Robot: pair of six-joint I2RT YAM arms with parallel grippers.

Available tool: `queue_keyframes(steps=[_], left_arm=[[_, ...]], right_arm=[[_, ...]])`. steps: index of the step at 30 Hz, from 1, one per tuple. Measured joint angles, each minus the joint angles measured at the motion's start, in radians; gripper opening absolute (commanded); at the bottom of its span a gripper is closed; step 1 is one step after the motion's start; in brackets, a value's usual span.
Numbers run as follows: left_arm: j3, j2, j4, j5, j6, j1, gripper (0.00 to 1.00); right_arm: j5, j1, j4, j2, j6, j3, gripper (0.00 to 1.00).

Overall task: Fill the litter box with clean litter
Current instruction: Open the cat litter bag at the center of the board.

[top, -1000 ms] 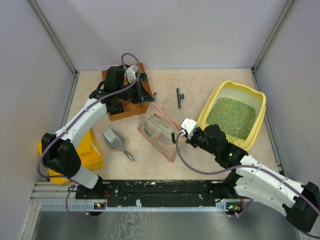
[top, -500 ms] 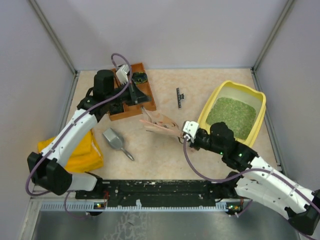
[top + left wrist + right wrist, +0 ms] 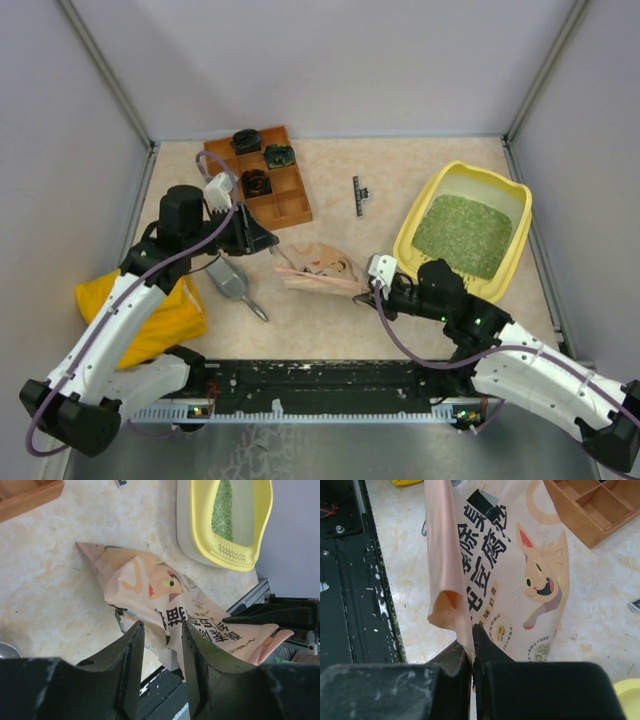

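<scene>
The yellow litter box point(image 3: 408, 238) stands at the right with the clean litter point(image 3: 462, 236), green granules, spread inside; in the left wrist view the litter box point(image 3: 235, 556) and litter point(image 3: 222, 510) lie at the top right. A pink pouch point(image 3: 318, 268) printed with a cartoon cat hangs crumpled just above the table's middle. My right gripper point(image 3: 362, 288) is shut on its right edge; the right wrist view shows the pouch point(image 3: 520, 580) pinched at that gripper point(image 3: 474, 627). My left gripper point(image 3: 272, 243) stands open at the pouch's left end, the torn edge of the pouch point(image 3: 165, 595) showing past that gripper point(image 3: 161, 625).
A brown wooden compartment tray point(image 3: 292, 208) with black parts sits at the back left. A grey scoop point(image 3: 232, 280) lies under my left arm, a yellow cloth bag point(image 3: 150, 305) at the left edge. A small black piece point(image 3: 358, 195) lies mid-back. A black rail point(image 3: 330, 375) runs along the near edge.
My left arm has drawn back from the wooden tray toward the near left and its jaws have opened off the pouch. The pouch is still held by my right gripper.
</scene>
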Motion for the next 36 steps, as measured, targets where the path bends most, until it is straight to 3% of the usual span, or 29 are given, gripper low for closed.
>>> queue_keyframes(steps=[7,18,27,36], left_arm=[[-0.053,-0.029,-0.055,-0.028,-0.011,0.001,0.39],[-0.16,-0.114,-0.118,-0.063,-0.077,0.002,0.43],[-0.312,-0.1,0.037,-0.013,-0.209,0.002,0.43],[-0.344,-0.058,0.164,0.033,-0.275,0.002,0.44]], right_arm=[[0.025,0.005,0.045,0.0,0.058,-0.026,0.0],[0.047,0.007,0.05,0.0,0.077,-0.026,0.0],[0.05,0.007,0.053,-0.012,0.092,-0.034,0.0],[0.05,0.012,0.053,-0.012,0.092,-0.037,0.0]])
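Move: The bag's loose near-left corner, by the black patch, hangs about 12 cm below my left hand, some 3 cm back and 3 cm to its right. The scoop lies on the board roughly 12 cm left of that hand and 2 cm farther out, about 25 cm down; the wooden tray stands some 30 cm ahead and 8 cm left. From my right hand, already pinching the bag's other upper edge, that loose corner is about 20 cm left, 5 cm ahead and roughly level. I sink my left hand about 10 cm towards the bag's loose corner, easing back some 4 cm and slightly left, then swinging a little right as I near it and rising a touch at the end. The wrist tips down almost 20 degrees and the fingers stay part open, ready to straddle the edge. My right hand keeps its shut grip on the bag nearly in place, turning barely 5 degrees. ##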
